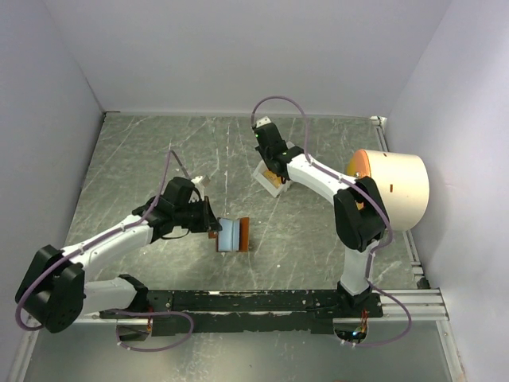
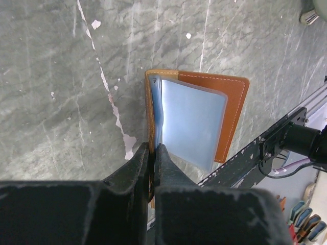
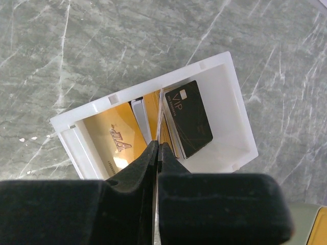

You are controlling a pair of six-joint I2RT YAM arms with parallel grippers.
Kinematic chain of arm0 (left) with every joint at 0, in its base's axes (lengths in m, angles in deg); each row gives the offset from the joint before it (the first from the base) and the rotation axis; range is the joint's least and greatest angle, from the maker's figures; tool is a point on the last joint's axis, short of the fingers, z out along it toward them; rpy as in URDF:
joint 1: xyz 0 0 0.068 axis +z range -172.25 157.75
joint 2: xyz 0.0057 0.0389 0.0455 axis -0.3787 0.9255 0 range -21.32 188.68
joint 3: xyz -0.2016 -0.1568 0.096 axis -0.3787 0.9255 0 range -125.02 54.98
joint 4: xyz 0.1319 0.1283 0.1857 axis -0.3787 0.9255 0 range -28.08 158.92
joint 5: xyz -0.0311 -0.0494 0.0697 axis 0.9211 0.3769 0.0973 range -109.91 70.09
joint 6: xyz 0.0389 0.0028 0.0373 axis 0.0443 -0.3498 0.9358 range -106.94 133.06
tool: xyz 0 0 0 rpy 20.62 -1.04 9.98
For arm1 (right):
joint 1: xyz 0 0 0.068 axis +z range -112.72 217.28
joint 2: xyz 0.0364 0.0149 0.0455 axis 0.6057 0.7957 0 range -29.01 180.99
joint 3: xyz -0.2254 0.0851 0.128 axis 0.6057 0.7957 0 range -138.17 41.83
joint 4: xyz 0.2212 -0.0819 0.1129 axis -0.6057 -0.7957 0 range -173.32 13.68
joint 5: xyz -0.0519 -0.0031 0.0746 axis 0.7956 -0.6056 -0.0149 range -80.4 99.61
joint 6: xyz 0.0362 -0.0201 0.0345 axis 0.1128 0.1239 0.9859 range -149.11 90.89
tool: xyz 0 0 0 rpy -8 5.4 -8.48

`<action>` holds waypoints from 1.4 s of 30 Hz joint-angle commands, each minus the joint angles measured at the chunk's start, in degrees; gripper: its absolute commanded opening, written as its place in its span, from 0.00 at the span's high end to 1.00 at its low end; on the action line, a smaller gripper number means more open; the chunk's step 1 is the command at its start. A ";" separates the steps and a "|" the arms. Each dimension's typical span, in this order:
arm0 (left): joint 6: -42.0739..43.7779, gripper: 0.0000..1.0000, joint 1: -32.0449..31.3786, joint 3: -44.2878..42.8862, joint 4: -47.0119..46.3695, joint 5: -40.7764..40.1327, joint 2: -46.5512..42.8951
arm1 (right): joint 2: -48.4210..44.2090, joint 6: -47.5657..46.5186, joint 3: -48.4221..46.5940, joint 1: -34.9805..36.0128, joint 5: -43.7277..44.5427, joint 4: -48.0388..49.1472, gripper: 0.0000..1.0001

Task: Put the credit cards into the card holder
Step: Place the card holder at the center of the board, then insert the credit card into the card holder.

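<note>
The card holder [image 1: 233,234] is held open just above the table, its brown cover [image 2: 232,109] and clear pockets [image 2: 191,127] spread out. My left gripper [image 2: 152,147] is shut on the left flap of its cover; from above, the left gripper [image 1: 211,219] sits at the holder's left. The credit cards lie in a white tray [image 3: 230,97]: a gold one [image 3: 112,138], a black one [image 3: 191,120] and more between them. My right gripper [image 3: 158,145] is over the tray, shut on a thin card [image 3: 161,109] seen edge-on. From above, the right gripper [image 1: 276,173] is over the tray [image 1: 262,175].
A large cream cylinder [image 1: 394,187] with an orange face stands at the right edge beside the right arm. A black rail [image 1: 278,301] runs along the near edge. Walls close the table in at left, back and right.
</note>
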 commanded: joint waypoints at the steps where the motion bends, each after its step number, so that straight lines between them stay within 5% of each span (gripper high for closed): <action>1: -4.82 0.91 0.45 2.31 -9.21 3.41 2.20 | -0.36 -0.65 -1.52 0.00 2.38 -0.83 1.00; 30: -6.11 0.88 0.47 7.95 -15.88 -2.75 8.80 | -13.02 3.62 0.78 1.05 4.98 -4.95 1.00; 35: -7.39 0.89 0.44 10.46 -20.67 -0.10 7.81 | -18.68 10.24 2.79 1.14 -3.09 -6.62 1.00; 42: -8.56 0.89 0.44 12.47 -23.27 -0.89 6.01 | -33.16 23.20 12.92 1.53 -25.49 0.88 1.00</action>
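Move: The left hand holds the open card holder by its left cover; the holder's middle is about 3 cm to the right, 2 cm back and 3 cm below it, with bare board some 9 cm down at the same spot. For the right hand, which holds a thin card, the holder lies roughly 26 cm back, 14 cm left and 5 cm lower. The white box is about 3 cm ahead, level sideways, 10 cm below; the black VIP card in it lies 3 cm farther out and 2 cm right of the box's middle. Still pinching the holder's left cover, the left hand lowers it about 6 cm, nearly straight down towards the board, pausing midway. The right hand keeps the card in its shut fingers, lifting it up and away from the white box, then draws back and higher with its left side rolling up; it ends some 12 cm higher and 8 cm back towards the holder. ##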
